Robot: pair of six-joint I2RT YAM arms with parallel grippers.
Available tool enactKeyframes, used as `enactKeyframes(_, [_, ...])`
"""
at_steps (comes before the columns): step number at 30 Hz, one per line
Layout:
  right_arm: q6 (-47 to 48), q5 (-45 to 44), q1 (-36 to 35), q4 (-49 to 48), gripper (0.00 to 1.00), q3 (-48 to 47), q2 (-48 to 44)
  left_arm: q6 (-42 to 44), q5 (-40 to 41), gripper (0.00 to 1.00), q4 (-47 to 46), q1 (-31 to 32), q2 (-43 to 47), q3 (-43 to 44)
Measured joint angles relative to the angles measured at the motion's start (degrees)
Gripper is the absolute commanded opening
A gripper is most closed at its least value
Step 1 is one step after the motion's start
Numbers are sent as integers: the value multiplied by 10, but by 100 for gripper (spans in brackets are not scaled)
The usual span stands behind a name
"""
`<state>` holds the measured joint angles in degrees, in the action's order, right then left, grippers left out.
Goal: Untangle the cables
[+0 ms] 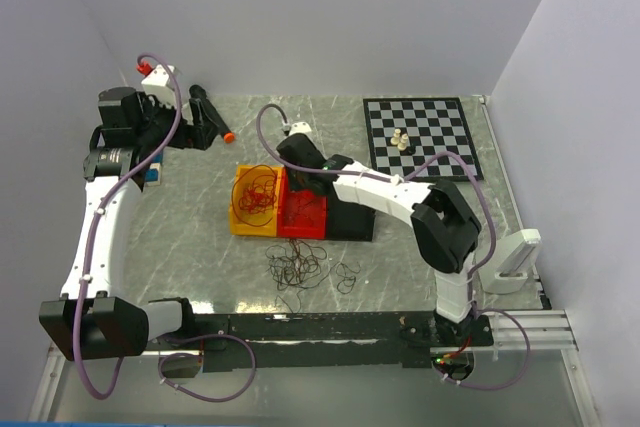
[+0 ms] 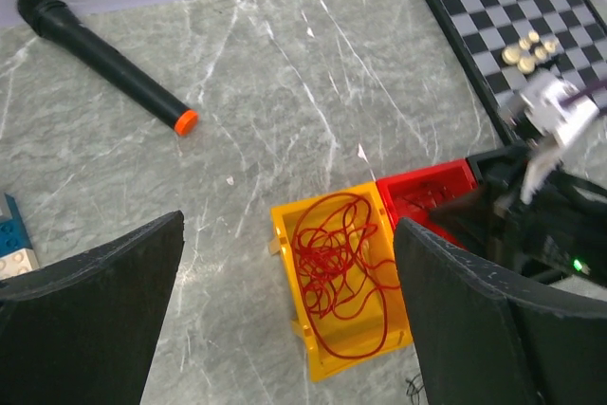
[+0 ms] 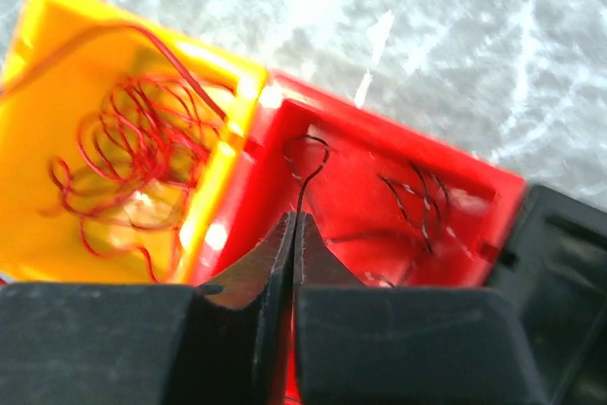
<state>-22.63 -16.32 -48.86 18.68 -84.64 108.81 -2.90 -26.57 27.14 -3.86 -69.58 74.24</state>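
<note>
Red cables lie coiled in a yellow bin, also seen from above. A few dark cables rest in the red bin beside it. More dark cables sprawl loose on the table in front of the bins. My right gripper hovers over the red bin, shut on one thin dark cable that rises from its tips and curls over. My left gripper hangs open high at the left with nothing between its fingers.
A black bin adjoins the red one on the right. A black microphone with an orange tip lies at the back left. A chessboard with a few pale pieces sits at the back right. A blue brick is at the left.
</note>
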Motion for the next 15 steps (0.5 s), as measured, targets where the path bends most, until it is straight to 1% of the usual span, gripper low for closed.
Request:
enactKeyframes(3, [-1, 6, 0, 0, 47, -17, 13, 21, -21, 98, 11, 0, 0, 0])
enactKeyframes(4, [2, 9, 0, 4, 53, -16, 13, 33, -31, 98, 17, 0, 0, 0])
enactKeyframes(5, [2, 10, 0, 4, 56, -15, 12, 41, -39, 98, 21, 0, 0, -1])
enactKeyframes(8, [5, 13, 0, 5, 63, -2, 0, 67, -61, 99, 32, 0, 0, -12])
enactKeyframes(11, [5, 18, 0, 7, 69, 27, -34, 86, -76, 98, 49, 2, 0, -28])
enactKeyframes(15, [-6, 26, 0, 14, 77, 104, -141, 108, -84, 99, 66, 8, 0, -31])
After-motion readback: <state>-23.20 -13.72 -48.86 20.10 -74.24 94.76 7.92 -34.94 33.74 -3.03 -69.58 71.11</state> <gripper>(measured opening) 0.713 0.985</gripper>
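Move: The right hand, almost shut on a dark strand of cable, hangs over the red bin, whose middle is roughly 8 cm below it, 3 cm back and 1 cm to its right. The yellow bin with the red cable is about 10 cm left and 3 cm back, the black bin some 12 cm right and 3 cm back. From the left hand, the red bin lies about 21 cm right, 4 cm back and 27 cm down. The right fingers let go of the dark strand over the red bin, opening to nearly three quarters; after a tiny nudge forward and left, the hand draws back, right and up, about 6 cm in all and quickening. The left hand, still open and empty, sinks some 4 cm while easing back and right towards the bins, turning clockwise about 15 degrees. ##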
